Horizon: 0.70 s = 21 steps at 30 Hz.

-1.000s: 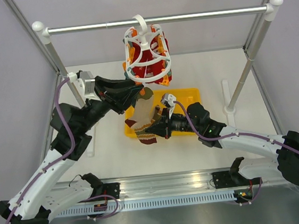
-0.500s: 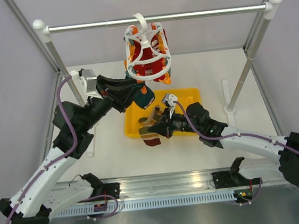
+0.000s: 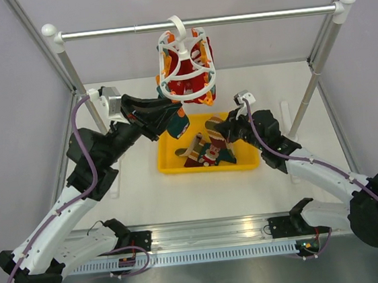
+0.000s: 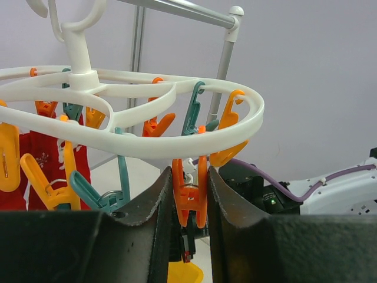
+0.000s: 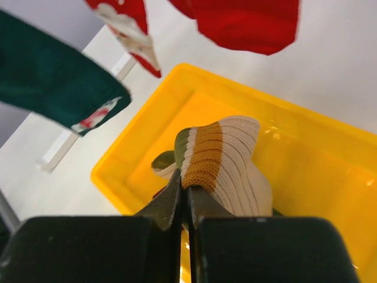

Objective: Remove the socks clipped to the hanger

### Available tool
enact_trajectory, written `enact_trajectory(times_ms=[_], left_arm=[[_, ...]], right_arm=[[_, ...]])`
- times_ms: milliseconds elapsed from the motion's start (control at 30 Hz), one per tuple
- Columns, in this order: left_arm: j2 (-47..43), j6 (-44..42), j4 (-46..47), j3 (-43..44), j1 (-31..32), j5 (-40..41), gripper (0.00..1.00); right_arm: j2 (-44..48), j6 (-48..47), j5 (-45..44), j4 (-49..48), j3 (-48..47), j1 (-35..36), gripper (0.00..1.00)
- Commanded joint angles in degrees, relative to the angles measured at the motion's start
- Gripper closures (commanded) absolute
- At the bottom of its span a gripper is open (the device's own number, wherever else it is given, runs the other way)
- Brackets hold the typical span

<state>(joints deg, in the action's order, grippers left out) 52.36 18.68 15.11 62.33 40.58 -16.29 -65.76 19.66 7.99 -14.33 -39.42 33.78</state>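
The white hanger [image 3: 165, 46] [image 4: 147, 141] hangs by its hook from the rail. Red socks [image 3: 193, 80] [image 5: 247, 23] are clipped under it, and a dark teal sock [image 3: 184, 120] [image 5: 53, 88] hangs at its near left. My left gripper [image 3: 171, 111] [image 4: 188, 177] is shut on an orange peg [image 4: 189, 197] under the ring's near edge. My right gripper [image 3: 213, 127] [image 5: 187, 188] is shut on the mustard-banded cuff of a beige striped sock [image 3: 195, 145] [image 5: 230, 159], which trails down into the yellow tray [image 3: 209, 168] [image 5: 306, 171].
A metal rail [image 3: 230, 21] on white-knobbed posts [image 3: 306, 102] spans the back. The tray also holds a dark teal printed sock [image 3: 212, 154]. Free orange and teal pegs [image 4: 94, 194] dangle from the ring.
My right gripper has moved back and to the right, dragging the striped sock from the tray's front edge into the tray. My left gripper has closed tighter on the peg.
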Motion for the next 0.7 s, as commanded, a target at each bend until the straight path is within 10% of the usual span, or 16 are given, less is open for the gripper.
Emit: enact_trajectory(times_ms=[0, 100, 233, 667], left_arm=[[-0.15, 1.71, 0.44, 1.57, -0.24, 1.53, 0.98], [-0.24, 1.71, 0.27, 1.66, -0.24, 1.53, 0.98], [-0.24, 1.80, 0.00, 1.57, -0.15, 1.44, 0.98], [0.20, 2.50, -0.26, 1.57, -0.15, 0.56, 0.98]], right_arm=[[-1.65, -0.94, -4.20, 0.70, -3.38, -1.43, 0.99], [-3.41, -1.47, -5.26, 0.88, -3.91, -2.05, 0.89], [-3.59, -1.47, -6.14, 0.36, -3.74, -2.05, 0.33], [-5.41, -1.55, 14.76, -15.99, -6.35, -1.26, 0.16]])
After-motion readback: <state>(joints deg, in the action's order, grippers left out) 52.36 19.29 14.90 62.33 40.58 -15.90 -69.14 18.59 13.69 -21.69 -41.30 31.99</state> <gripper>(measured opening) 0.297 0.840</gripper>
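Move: The beige striped sock, still pinched in the right fingers, is going into the yellow bin, whose middle lies about level with that hand, some 6 cm to its left and 18 cm below. The Santa sock already in the bin is roughly 6 cm left and 3 cm back of the hand; the hanging teal sock's toe is about 14 cm left and 5 cm higher. From the left hand the bin is some 10 cm ahead, 7 cm right and 45 cm down. The striped sock is let go over the bin: the right hand eases about 3 cm forward and right while sinking a little, its shut fingers spreading nearly full wide. Empty, it then lifts some 4 cm and swings about 3 cm left, with a slight counter-clockwise turn. The left hand stays put, still pinching the orange clip on the hanger's rim. ##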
